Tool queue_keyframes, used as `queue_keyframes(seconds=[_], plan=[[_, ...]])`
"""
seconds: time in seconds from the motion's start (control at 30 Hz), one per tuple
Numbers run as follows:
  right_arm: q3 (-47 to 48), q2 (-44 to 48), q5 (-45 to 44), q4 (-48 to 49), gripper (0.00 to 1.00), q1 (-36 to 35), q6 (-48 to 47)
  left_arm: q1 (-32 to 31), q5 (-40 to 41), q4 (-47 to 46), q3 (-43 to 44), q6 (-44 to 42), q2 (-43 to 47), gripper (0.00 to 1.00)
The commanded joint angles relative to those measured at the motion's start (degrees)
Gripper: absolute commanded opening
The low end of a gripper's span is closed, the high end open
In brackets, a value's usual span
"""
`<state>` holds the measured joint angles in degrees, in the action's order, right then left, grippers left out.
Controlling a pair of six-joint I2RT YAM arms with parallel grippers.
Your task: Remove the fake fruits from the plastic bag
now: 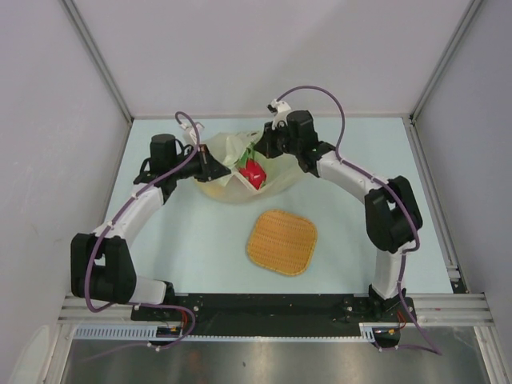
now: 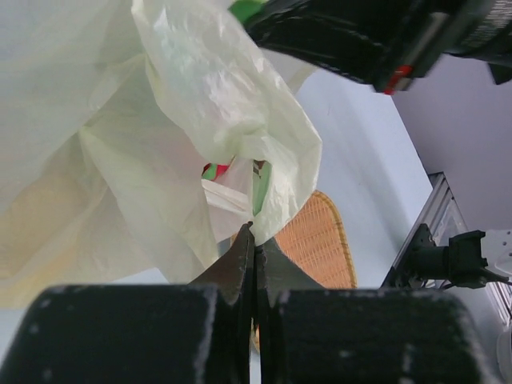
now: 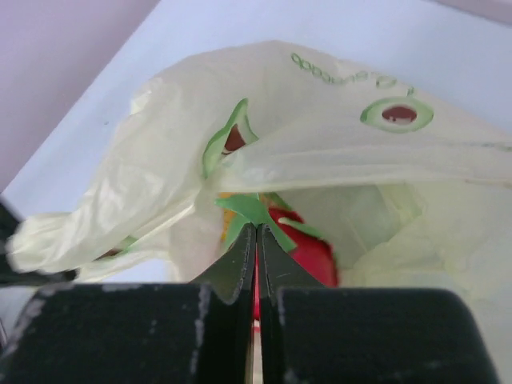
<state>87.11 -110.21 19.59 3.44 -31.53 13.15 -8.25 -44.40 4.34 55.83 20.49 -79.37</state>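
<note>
The pale yellow-green plastic bag (image 1: 220,180) lies crumpled at the back middle of the table, its mouth lifted. My left gripper (image 1: 230,170) is shut on a fold of the plastic bag (image 2: 160,160) at its left edge. A red dragon fruit (image 1: 254,173) with green tips sits in the bag's mouth. My right gripper (image 3: 256,228) is shut on one green tip of the dragon fruit (image 3: 312,254), reaching in from the right (image 1: 249,160). The bag (image 3: 336,120) arches over it. Other fake fruits are hidden inside.
An orange woven square mat (image 1: 281,242) lies on the table in front of the bag, also seen beyond the left gripper as the mat (image 2: 324,240). Grey walls close in the back and sides. A metal rail (image 1: 448,308) runs along the near edge.
</note>
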Motion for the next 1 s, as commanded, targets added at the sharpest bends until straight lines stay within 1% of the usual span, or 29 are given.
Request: queue_keyframes(seconds=[0.0,0.1,0.3,0.37,0.5,0.6,0.67,0.7,0.8,0.97], plan=[[0.3,10.2,3.2,2.1,0.00,-0.3,-4.3,-0.2,1.2,-1.3,2.6,-1.1,1.3,0.00],[-0.9,14.8,4.4,0.2,0.00,-0.2,-6.4,-0.2,1.3,-1.6,3.8,-1.2,1.0,0.00],[-2.9,22.8,8.0,-8.7,0.00,-0.3,-11.4,-0.1,1.3,-2.5,7.6,0.1,-0.4,0.00],[-3.9,26.2,8.9,-10.2,0.00,-0.2,-12.6,-0.2,1.5,-2.2,8.7,-0.2,-1.0,0.00],[-5.9,31.0,9.8,-15.5,0.00,-0.9,-14.6,-0.1,1.7,-2.3,8.8,-0.2,-1.2,0.00],[-9.4,34.5,10.6,-18.6,0.00,-1.8,-15.7,-0.1,1.7,-2.6,8.3,0.2,-1.0,0.00],[-12.5,36.0,11.8,-20.4,0.00,-2.7,-18.5,-0.1,1.7,-2.7,8.2,0.3,-1.0,0.00],[-13.3,37.1,12.7,-22.9,0.00,-3.0,-19.6,-0.1,1.7,-2.7,8.1,0.3,-1.0,0.00],[-16.3,38.4,12.6,-26.8,0.00,-4.2,-23.2,-0.1,1.5,-3.2,7.4,1.0,-0.6,0.00],[-20.2,39.4,11.8,-25.6,0.00,-4.3,-24.4,-0.1,1.7,-3.5,5.8,1.1,0.7,0.00]])
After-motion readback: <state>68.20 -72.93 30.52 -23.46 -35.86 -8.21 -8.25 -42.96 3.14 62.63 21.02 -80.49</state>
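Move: My right hand already pinches the green leaves of the red fruit, whose body hangs roughly 8 cm below my fingers and 4 cm back, 1 cm to the left. The wicker tray it goes to lies about 25 cm back, 8 cm to the right and 19 cm below. The bag's middle is some 14 cm down, 2 cm back and 2 cm left. From my left hand the tray is around 16 cm back, 15 cm right and 19 cm below. Keeping my pinch on the red fruit's leaves, I swing my right hand up about 13 cm while drawing it back out of the bag, around 20 cm in all and some 7 cm to the right, then sink about 7 cm towards the wicker tray, the wrist turning some 20 degrees counter-clockwise. My left hand keeps its shut grip on the bag's edge and lifts it about 4 cm, edging forward. ##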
